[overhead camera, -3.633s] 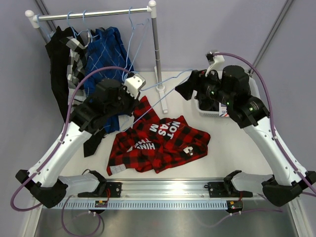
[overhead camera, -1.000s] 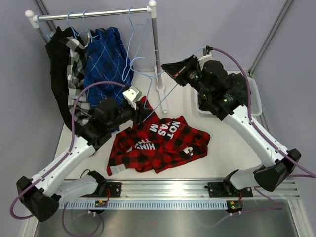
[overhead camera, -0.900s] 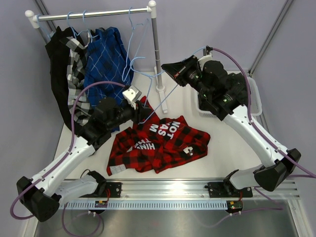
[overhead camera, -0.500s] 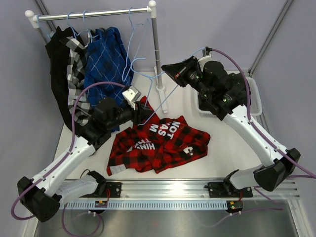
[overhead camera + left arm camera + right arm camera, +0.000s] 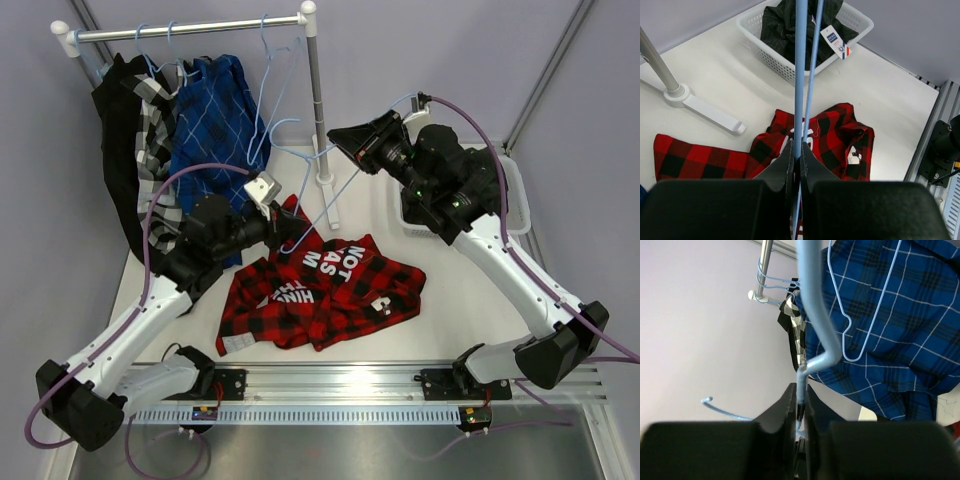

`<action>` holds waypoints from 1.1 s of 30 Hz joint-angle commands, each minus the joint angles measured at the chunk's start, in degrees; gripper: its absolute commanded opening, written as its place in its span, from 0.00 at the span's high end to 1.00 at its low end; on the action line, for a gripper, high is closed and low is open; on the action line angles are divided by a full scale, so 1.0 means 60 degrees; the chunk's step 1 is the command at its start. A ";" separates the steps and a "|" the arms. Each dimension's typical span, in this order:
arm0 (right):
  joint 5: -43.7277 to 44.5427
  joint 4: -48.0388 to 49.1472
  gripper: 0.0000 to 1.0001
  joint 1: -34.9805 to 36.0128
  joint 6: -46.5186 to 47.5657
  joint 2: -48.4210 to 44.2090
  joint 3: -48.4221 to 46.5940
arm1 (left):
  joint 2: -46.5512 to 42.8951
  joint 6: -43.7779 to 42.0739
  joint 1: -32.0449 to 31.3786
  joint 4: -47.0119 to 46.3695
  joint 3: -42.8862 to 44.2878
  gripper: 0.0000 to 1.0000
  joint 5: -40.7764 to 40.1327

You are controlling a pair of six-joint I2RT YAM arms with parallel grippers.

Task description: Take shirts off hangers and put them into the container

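Observation:
An empty light-blue hanger (image 5: 322,208) hangs in the air between my two grippers, above the red-black plaid shirt (image 5: 320,290) that lies spread on the table. My left gripper (image 5: 292,232) is shut on the hanger's sloping shoulder wire, near its corner. My right gripper (image 5: 333,138) is shut on the hanger's other shoulder wire, beside the neck. The white basket (image 5: 765,47) at the right rear holds a charcoal shirt (image 5: 790,30). In the top view my right arm hides most of the basket (image 5: 517,190).
The clothes rail (image 5: 190,30) at the back left carries a blue checked shirt (image 5: 215,120), a black-white check shirt (image 5: 150,120), a black shirt (image 5: 115,110) and a bare hanger (image 5: 270,70). Its post (image 5: 318,100) and foot (image 5: 685,97) stand just behind the held hanger.
My left gripper has shut on the hanger's wire. Since the earliest frame my right arm has moved from the basket side toward the rail post and gripped the hanger. The plaid shirt has stayed put.

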State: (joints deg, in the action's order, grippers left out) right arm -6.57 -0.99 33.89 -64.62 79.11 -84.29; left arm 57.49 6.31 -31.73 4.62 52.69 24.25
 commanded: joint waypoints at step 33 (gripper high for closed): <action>0.1784 -0.5049 0.01 -0.0155 0.7460 -0.4264 0.1451 | 0.0833 -0.1095 0.1405 0.5293 0.4125 1.00 -0.5080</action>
State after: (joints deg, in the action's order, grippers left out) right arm 3.05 -29.95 33.23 -21.67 53.30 -76.69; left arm 62.63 -0.99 -24.38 35.35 75.20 -1.96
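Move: The left hand grips one end of the freed hanger, whose other shoulder is between the right fingers; the empty hanger on the rack rail, where it is being taken, is about 30 cm ahead of the left hand, 4 cm to its left and some 22 cm higher. The blue plaid shirt hangs roughly 25 cm ahead and 18 cm left. The red plaid shirt lies some 28 cm below, 2 cm ahead and 8 cm right; from the right hand, 7 cm back, 3 cm left and about 44 cm down. The right fingers open wide and let go of the hanger's shoulder, the hand dropping about 7 cm, then swinging back and to the right away from it while rolling some 40 degrees left side down. The left hand keeps its pinch and carries the hanger alone, mainly left by about 11 cm with some 5 cm forward, turning about 30 degrees counter-clockwise towards the empty hanger and the blue shirt. ##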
